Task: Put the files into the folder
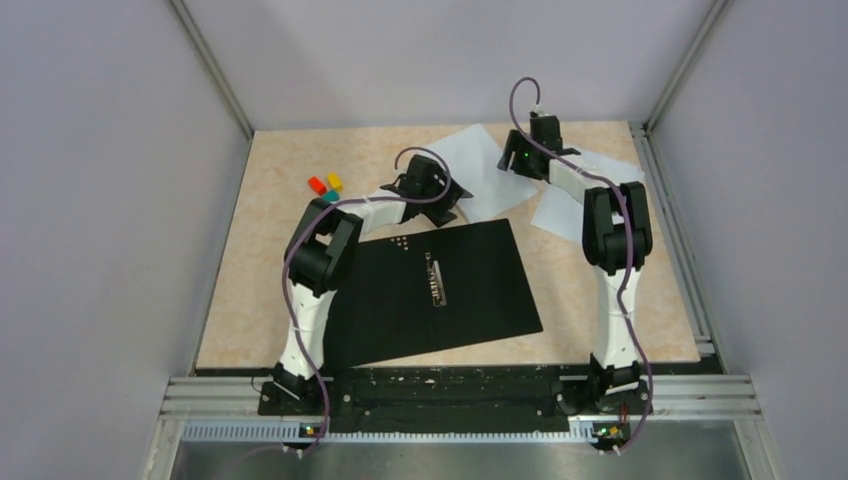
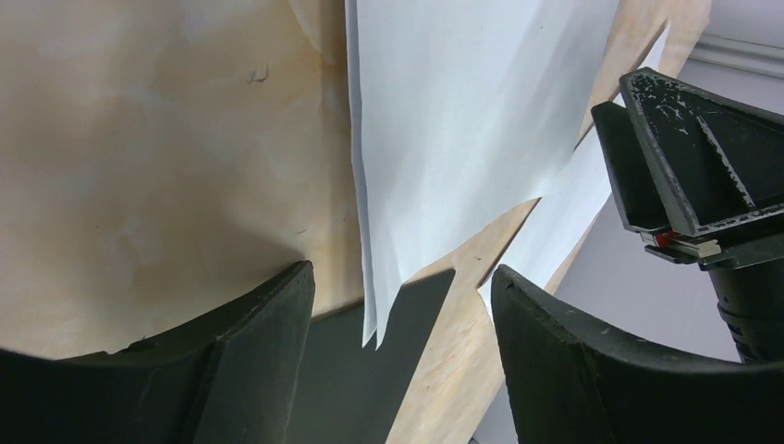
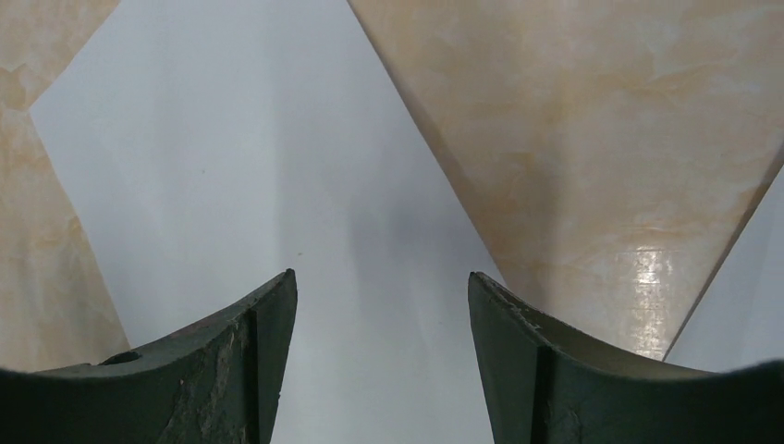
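The folder lies open in the middle of the table, black inside up, with its metal spine clip showing. One white sheet lies behind it and a second lies to the right. My left gripper is open at the folder's far edge. In the left wrist view, a corner of the sheet reaches between its jaws, over the folder's black corner. My right gripper is open and empty above the first sheet, as its wrist view shows.
Small red, yellow and teal blocks sit at the back left of the table. Grey walls and metal frame posts enclose the table. The right gripper's body is close on the right in the left wrist view.
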`<action>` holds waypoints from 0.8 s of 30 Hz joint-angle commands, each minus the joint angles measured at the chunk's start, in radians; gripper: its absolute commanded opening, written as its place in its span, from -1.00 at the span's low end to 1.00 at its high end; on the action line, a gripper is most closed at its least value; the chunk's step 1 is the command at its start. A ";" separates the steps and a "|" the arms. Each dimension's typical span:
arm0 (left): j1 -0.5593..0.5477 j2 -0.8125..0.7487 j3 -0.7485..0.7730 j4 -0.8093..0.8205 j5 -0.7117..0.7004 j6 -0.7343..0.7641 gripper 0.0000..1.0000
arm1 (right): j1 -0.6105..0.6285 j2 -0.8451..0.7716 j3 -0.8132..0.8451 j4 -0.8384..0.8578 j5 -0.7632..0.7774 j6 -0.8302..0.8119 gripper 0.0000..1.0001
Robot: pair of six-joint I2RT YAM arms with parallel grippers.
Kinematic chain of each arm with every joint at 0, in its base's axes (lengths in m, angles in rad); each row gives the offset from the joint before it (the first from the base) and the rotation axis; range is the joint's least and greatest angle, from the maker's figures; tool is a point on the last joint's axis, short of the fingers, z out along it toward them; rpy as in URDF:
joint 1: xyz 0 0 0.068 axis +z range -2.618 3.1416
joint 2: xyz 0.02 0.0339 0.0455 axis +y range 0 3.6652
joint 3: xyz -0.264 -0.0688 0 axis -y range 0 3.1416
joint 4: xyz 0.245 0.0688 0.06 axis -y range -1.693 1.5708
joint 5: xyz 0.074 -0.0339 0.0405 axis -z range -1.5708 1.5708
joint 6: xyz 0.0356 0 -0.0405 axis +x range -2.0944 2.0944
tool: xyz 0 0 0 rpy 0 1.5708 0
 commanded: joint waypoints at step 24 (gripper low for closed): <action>0.001 0.081 0.140 -0.026 0.022 -0.119 -0.84 | -0.024 0.083 0.169 -0.121 -0.120 0.002 0.34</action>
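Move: The left hand's fingers stand open around the near-left corner of the middle file, whose middle lies about 13 cm ahead, 5 cm right and some 3 cm below. The folder lies open, its middle roughly 22 cm back from the left hand and 7 cm to its left. From the right hand, low over the file's right side, the file's middle is about 10 cm left and 1 cm ahead; the right file is 17 cm right and 7 cm back. Easing down about 1.5 cm, with 1 cm of drift forward and to the right, the left hand closes its wide-open fingers on the middle file's raised near-left corner and pinches it as they come together. The right hand sinks about 2 cm onto the file's right side, fingers half open, drifts some 1 cm left and slightly back while staying low, then begins to lift a little. ##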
